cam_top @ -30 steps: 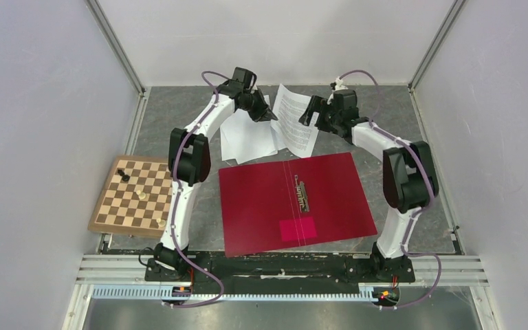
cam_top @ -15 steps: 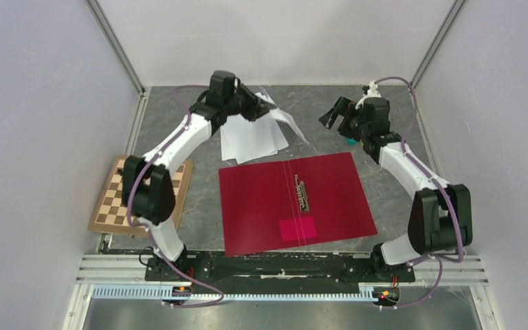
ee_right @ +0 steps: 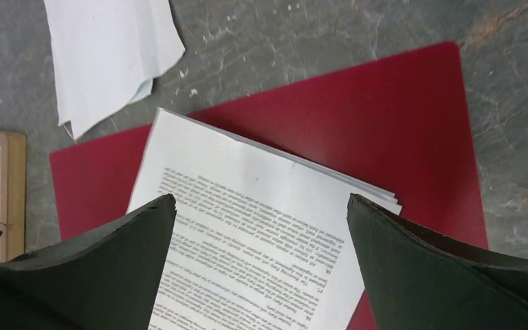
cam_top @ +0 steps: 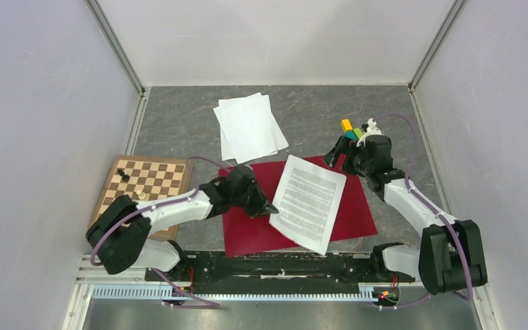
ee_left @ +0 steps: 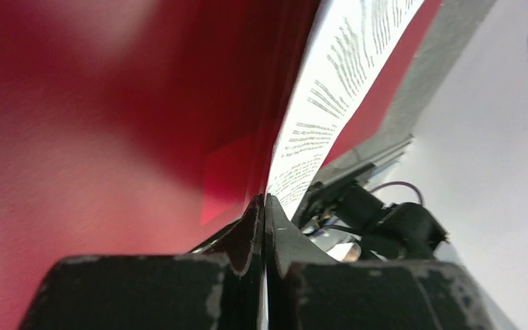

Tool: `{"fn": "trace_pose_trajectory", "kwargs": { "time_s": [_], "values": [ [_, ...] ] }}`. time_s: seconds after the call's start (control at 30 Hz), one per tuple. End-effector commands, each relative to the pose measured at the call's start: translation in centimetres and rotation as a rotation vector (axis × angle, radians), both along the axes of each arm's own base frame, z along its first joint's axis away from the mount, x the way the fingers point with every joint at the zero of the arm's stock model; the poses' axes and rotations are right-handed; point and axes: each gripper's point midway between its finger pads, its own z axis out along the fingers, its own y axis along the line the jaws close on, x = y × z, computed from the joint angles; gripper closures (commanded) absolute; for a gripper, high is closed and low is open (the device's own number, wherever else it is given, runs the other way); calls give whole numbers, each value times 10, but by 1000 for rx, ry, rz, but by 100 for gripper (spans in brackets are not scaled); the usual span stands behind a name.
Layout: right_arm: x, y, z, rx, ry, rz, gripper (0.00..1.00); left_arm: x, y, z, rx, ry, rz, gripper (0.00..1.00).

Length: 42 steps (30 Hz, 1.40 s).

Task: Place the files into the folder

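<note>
The crimson folder (cam_top: 356, 206) lies open on the table's near middle. A stack of printed sheets (cam_top: 308, 203) lies slanted across its right half, the near corner hanging over the folder's front edge. My left gripper (cam_top: 268, 208) is shut on the stack's left edge; the left wrist view shows the jaws (ee_left: 265, 203) pinching the paper (ee_left: 344, 75) just above the red folder (ee_left: 110, 103). My right gripper (cam_top: 335, 157) is open and empty above the folder's far right corner, looking down on the printed sheets (ee_right: 261, 234) and the folder (ee_right: 399, 117). The folder's clip is hidden and its pink square shows only in part.
Blank white sheets (cam_top: 247, 127) lie at the back centre and show in the right wrist view (ee_right: 103, 62). A wooden chessboard (cam_top: 141, 196) with a few pieces sits at the left. Coloured blocks (cam_top: 349, 128) stand behind the right gripper. Walls enclose three sides.
My left arm swung from the back pile toward the near side, carrying the printed sheets onto the folder. My right arm drew back right and nearer, uncovering the coloured blocks.
</note>
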Motion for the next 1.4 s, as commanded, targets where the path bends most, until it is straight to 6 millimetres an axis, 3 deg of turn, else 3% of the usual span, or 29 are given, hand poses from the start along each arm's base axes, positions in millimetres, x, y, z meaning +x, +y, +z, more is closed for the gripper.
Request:
{"fn": "trace_pose_trajectory", "kwargs": {
  "time_s": [0.0, 0.13, 0.27, 0.3, 0.37, 0.4, 0.43, 0.5, 0.63, 0.77, 0.87, 0.97, 1.13, 1.27, 1.37],
  "values": [
    [-4, 3, 4, -33, -60, 34, 2, -5, 17, -1, 46, -127, 65, 98],
    [-6, 7, 0, -55, -59, 49, 2, -25, 25, -16, 115, -138, 54, 98],
    [0, 16, -1, -80, -54, 82, 2, -28, 32, -23, 177, -160, 54, 98],
    [2, 19, -1, -87, -54, 90, 2, -27, 36, -23, 198, -168, 57, 93],
    [10, 25, 4, -91, -67, 115, 2, -23, 43, -16, 234, -206, 58, 66],
    [16, 30, 8, -88, -81, 130, 2, -20, 49, -12, 264, -233, 64, 46],
    [24, 35, 13, -86, -104, 144, 2, -14, 53, -1, 280, -278, 67, 38],
    [40, 47, 22, -87, -143, 183, 2, 4, 61, 22, 329, -369, 81, 29],
    [76, 72, 29, -63, -178, 246, 2, 64, 79, 69, 368, -468, 129, 25],
    [112, 100, 18, -43, -171, 322, 2, 139, 115, 80, 405, -498, 225, 23],
    [135, 115, 9, -54, -174, 356, 2, 188, 125, 85, 395, -536, 238, 23],
    [156, 128, -2, -67, -175, 387, 2, 231, 138, 71, 430, -509, 240, 21],
    [190, 144, -27, -78, -140, 402, 2, 287, 155, 46, 356, -464, 238, 20],
    [200, 158, -47, -99, -101, 424, 1, 314, 164, 24, 342, -430, 223, 20],
    [194, 158, -59, -142, -56, 419, 9, 325, 171, 15, 350, -414, 223, 20]
  ]
}}
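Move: Between the left fingers is the left edge of the printed sheets, their middle about 11 cm to this hand's right and 4 ahead; the folder's middle, where they go, is some 7 cm right and 4 ahead, 6 below. The blank sheets lie about 34 cm ahead of it and 8 left. From the right hand the blank sheets are roughly 22 cm ahead, 29 left and 10 below, the printed sheets 10 back and 10 left. Easing back, left and slightly down by some 4 cm, the left hand opens and lets go of the printed sheets over the folder, then arcs up and about 34 cm forward, veering left, and sinks to the blank sheets' left edge. The right hand, staying open, swings forward, left and down towards their right edge, turning counter-clockwise about 25 degrees. ##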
